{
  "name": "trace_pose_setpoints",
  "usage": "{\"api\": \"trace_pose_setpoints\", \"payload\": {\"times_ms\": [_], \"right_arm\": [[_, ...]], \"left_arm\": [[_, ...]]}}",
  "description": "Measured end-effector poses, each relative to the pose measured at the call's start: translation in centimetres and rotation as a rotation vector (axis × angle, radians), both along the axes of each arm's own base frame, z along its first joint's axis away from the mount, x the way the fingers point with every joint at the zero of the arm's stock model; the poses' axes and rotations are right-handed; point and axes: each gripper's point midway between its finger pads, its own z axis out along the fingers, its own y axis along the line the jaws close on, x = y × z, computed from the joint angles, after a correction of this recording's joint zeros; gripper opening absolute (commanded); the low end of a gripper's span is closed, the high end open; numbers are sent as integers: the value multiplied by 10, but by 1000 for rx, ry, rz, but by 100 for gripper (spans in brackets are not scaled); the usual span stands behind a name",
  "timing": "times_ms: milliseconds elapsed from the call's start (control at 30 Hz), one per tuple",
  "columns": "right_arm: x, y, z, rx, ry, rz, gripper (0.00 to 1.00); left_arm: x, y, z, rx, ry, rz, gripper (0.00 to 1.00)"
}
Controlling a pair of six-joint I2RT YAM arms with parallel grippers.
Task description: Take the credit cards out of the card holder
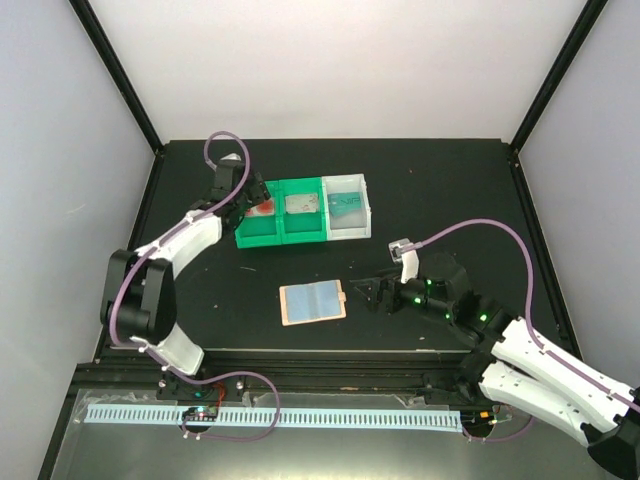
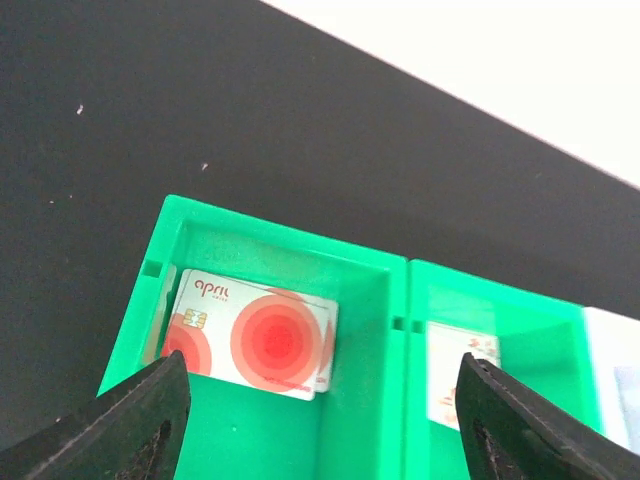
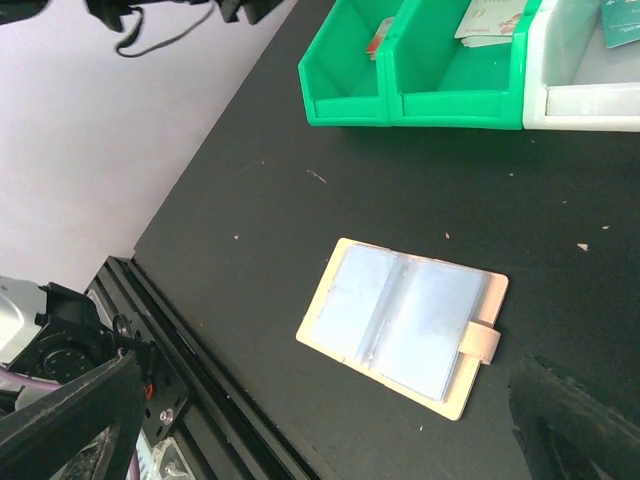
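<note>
The card holder [image 1: 313, 302] lies open and flat on the black table, tan with bluish-grey pockets [image 3: 405, 318] and a side tab. No card sticks out of it. Several credit cards lie in the bin tray [image 1: 300, 236]. Red-and-white cards are in the left green compartment, pale cards [image 2: 458, 375] in the middle one, and a teal card [image 1: 347, 203] in the white one. My left gripper [image 2: 320, 430] hangs open over the left compartment, holding nothing. My right gripper [image 3: 325, 430] stands open just right of the holder, also holding nothing.
The tray stands toward the back of the table, with the rear wall [image 1: 330, 70] behind it. The frame rail [image 3: 190, 400] runs along the near edge, close to the holder. Bare black tabletop [image 1: 450, 200] lies right of the tray.
</note>
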Motion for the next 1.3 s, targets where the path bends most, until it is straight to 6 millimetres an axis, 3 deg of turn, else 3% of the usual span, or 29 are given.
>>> {"api": "trace_pose_setpoints", "payload": {"times_ms": [100, 400, 667, 900, 1067, 1300], "right_arm": [[-1, -1, 1, 1, 0, -4, 100], [-3, -9, -2, -25, 12, -24, 100], [4, -21, 2, -54, 15, -101, 100], [8, -25, 5, -39, 36, -148, 100], [12, -29, 26, -17, 2, -180, 100], [16, -38, 80, 45, -104, -220, 100]], "left_arm": [[-10, -1, 23, -17, -39, -17, 97], [-70, -10, 55, -73, -40, -140, 99], [-154, -28, 99, -99, -133, -367, 99], [-237, -47, 99, -220, -233, -579, 99], [-265, -54, 108, -278, -269, -654, 99], [-280, -53, 106, -289, -246, -668, 99]]}}
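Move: The left hand has just let go over the left green bin; the red-circled cards on that bin's floor lie some 3 cm ahead of it, 3 cm to its left and 11 cm below. From it the emptied card holder is about 27 cm back, 12 cm to the right and 12 cm down, and the cards in the middle green bin are 3 cm ahead, 8 cm right, 11 cm down. From the right hand the card holder lies roughly 5 cm ahead, 11 cm left and 17 cm below. Holding nothing, the left hand backs away from the left green bin, drawing some 28 cm towards its base while rising about 10 cm and drifting 5 cm right, its fingers spreading to fully open as the wrist swings nearly 40 degrees clockwise, to end high to the left of the card holder. The right hand, empty and wide open all along, first eases a little to the right, then lifts about 8 cm late on with a slight clockwise turn, moving away from the card holder. ##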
